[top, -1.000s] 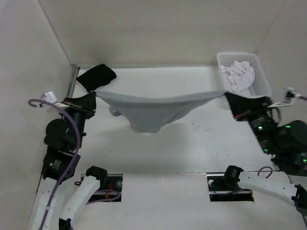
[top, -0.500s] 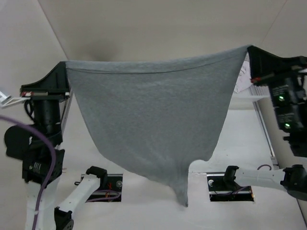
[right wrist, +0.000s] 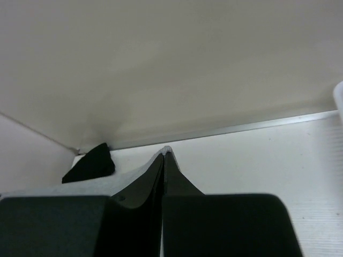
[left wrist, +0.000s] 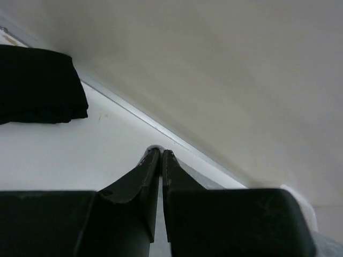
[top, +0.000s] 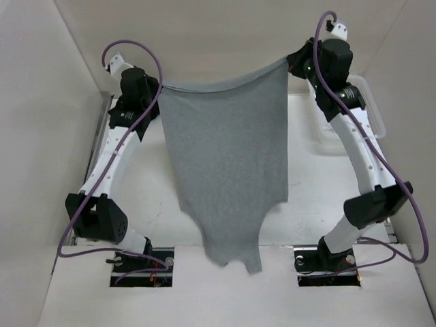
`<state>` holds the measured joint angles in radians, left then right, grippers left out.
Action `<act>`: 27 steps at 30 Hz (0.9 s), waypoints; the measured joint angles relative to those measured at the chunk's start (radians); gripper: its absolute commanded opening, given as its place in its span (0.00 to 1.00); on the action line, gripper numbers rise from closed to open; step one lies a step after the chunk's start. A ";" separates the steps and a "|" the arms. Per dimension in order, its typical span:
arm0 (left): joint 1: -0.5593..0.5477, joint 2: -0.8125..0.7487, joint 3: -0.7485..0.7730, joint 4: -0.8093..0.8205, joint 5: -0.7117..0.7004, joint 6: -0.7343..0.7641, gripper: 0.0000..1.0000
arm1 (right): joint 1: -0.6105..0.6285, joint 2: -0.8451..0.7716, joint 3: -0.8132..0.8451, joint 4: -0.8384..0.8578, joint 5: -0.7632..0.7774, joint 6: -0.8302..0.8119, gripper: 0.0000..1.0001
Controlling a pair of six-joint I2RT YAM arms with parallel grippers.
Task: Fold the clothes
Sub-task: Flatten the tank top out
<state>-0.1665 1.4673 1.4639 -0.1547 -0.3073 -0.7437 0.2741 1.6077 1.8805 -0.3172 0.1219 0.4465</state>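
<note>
The clothes, a light-grey T-shirt (top: 228,157), hang in the air between my two raised arms, with the top edge stretched and the lower end (top: 235,255) drooping toward the near edge. My left gripper (top: 158,87) is shut on the top left corner. My right gripper (top: 289,63) is shut on the top right corner. In the left wrist view the left gripper (left wrist: 158,152) pinches a sliver of grey fabric (left wrist: 206,181). In the right wrist view the right gripper (right wrist: 165,152) pinches the T-shirt (right wrist: 59,186), which runs off to the left.
A black garment (left wrist: 37,85) (right wrist: 91,163) lies at the far left corner of the table. A white basket (top: 376,126) stands at the far right, mostly hidden behind my right arm. Walls enclose the table on the left, back and right.
Both arms have moved toward the back wall and sunk slightly, carrying the T-shirt. It now hangs long and narrower. Both grips are unchanged.
</note>
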 measured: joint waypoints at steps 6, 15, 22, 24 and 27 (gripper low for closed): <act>0.026 0.047 0.237 -0.025 0.036 0.004 0.01 | -0.029 0.103 0.356 -0.111 -0.063 0.032 0.00; 0.065 -0.122 0.295 0.042 0.052 0.005 0.01 | -0.033 -0.122 0.348 -0.060 -0.081 0.048 0.00; 0.024 -0.360 -0.128 0.106 0.037 0.001 0.01 | -0.005 -0.503 -0.370 0.034 -0.036 0.061 0.00; -0.010 -0.472 -0.327 0.101 0.021 -0.004 0.02 | 0.050 -0.647 -0.610 0.039 -0.005 0.075 0.00; -0.069 -0.661 -0.609 0.056 -0.002 -0.010 0.02 | 0.175 -0.888 -0.915 0.006 0.041 0.113 0.00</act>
<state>-0.2356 0.8066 0.8547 -0.0986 -0.3096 -0.7536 0.4496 0.7200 0.9657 -0.3107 0.1627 0.5591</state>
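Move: The tank top hangs stretched between both hands by its hem corners, shoulder end loose. The clear middle of the table, where it can be laid, is about 16 cm back, 20 cm right and 36 cm below the left hand; from the right hand it is 16 cm back, 21 cm left and 45 cm down. The black cloth lies some 6 cm ahead and 16 cm left of the left hand, 34 cm below. The white basket's middle sits roughly 5 cm ahead and 28 cm right of the right hand, 40 cm down. The tank top, still pinched at its hem corners, is flicked upward and then brought down fast while being drawn back: both hands rise about 20 cm, then drop past their starting height, ending some 15 cm (left) and 21 cm (right) farther back. The wrists tip up about 25 degrees on the rise and level out again; the fingers stay shut. ##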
